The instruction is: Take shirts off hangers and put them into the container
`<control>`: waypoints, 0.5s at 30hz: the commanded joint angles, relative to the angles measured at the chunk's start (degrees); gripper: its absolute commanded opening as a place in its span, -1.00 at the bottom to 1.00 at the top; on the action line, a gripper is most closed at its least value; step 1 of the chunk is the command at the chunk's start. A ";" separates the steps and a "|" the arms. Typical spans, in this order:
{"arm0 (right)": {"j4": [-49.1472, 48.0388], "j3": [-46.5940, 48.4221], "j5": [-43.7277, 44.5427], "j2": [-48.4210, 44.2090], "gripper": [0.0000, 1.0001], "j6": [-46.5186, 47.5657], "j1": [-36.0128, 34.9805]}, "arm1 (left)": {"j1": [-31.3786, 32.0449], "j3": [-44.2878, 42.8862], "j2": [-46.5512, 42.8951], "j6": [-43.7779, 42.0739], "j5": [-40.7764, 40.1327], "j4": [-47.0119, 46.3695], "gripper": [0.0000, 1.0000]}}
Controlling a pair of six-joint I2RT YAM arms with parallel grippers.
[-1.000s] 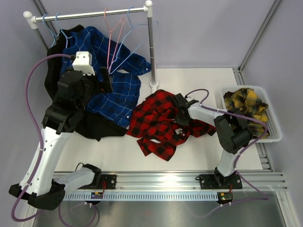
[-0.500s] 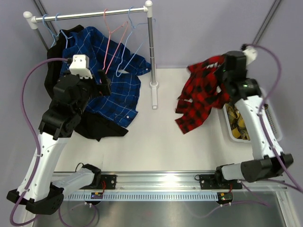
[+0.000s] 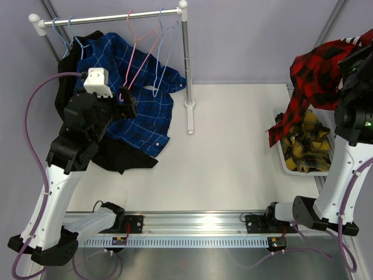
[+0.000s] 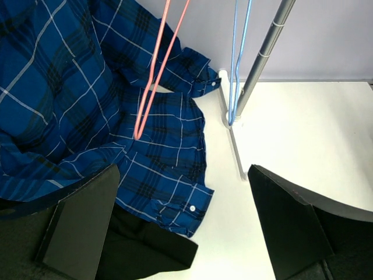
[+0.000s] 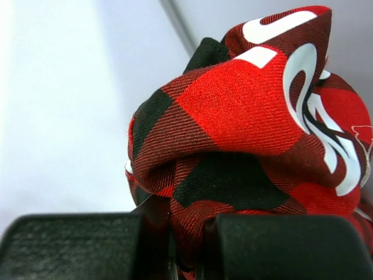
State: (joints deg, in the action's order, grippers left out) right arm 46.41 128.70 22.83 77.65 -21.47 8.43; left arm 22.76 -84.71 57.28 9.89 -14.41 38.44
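Note:
High over the white container (image 3: 282,153), my right gripper (image 5: 186,233) is shut on a bunched fold of the red-and-black plaid shirt (image 3: 317,70) (image 5: 233,116), whose tail hangs down to the basket. A yellow-and-black plaid shirt (image 3: 306,146) lies inside. My left gripper (image 3: 125,96) (image 4: 183,224) stands open above the blue checked shirt (image 3: 134,111) (image 4: 70,105) and the black shirt (image 3: 116,154) (image 4: 145,251), which drape from the rack's left end. A bare pink hanger (image 3: 137,52) (image 4: 154,76) and light blue hangers (image 3: 160,52) (image 4: 236,70) hang from the rail.
The silver rail (image 3: 111,17) runs across the back left, and its upright post (image 3: 186,64) stands on the table with a foot (image 3: 189,105). A metal track (image 3: 204,221) lines the near edge by the arm bases.
My right arm has lifted the red shirt off the table's middle and swung it up and right, over the container. The left arm has barely moved.

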 commanded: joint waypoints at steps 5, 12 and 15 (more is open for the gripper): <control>-9.05 -14.25 -7.35 -1.36 -1.00 2.05 6.51 | -0.18 0.33 -0.50 1.36 2.37 -2.66 0.98; -13.72 -19.90 -11.22 -1.36 -1.00 0.21 8.19 | -0.18 0.95 0.03 1.97 3.43 -2.75 0.98; -14.33 -16.04 -13.51 0.48 -1.00 -0.59 8.19 | -0.18 0.95 0.38 2.24 3.87 -2.75 0.98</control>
State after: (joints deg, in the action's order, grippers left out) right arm 40.45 107.39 12.99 78.78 -21.28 16.32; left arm 22.76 -83.85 57.58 11.11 -12.27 38.44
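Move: The container lies almost straight below the right hand, which holds the red shirt high. It is about 54 cm down and some 3 cm to the right, with the yellow shirt inside it at much the same spot. From the idle left hand the container is roughly 60 cm to the right, level in reach and about 37 cm lower. Still gripping the red shirt, the right hand sinks some 13 cm towards the container, reaching about 6 cm forward. ##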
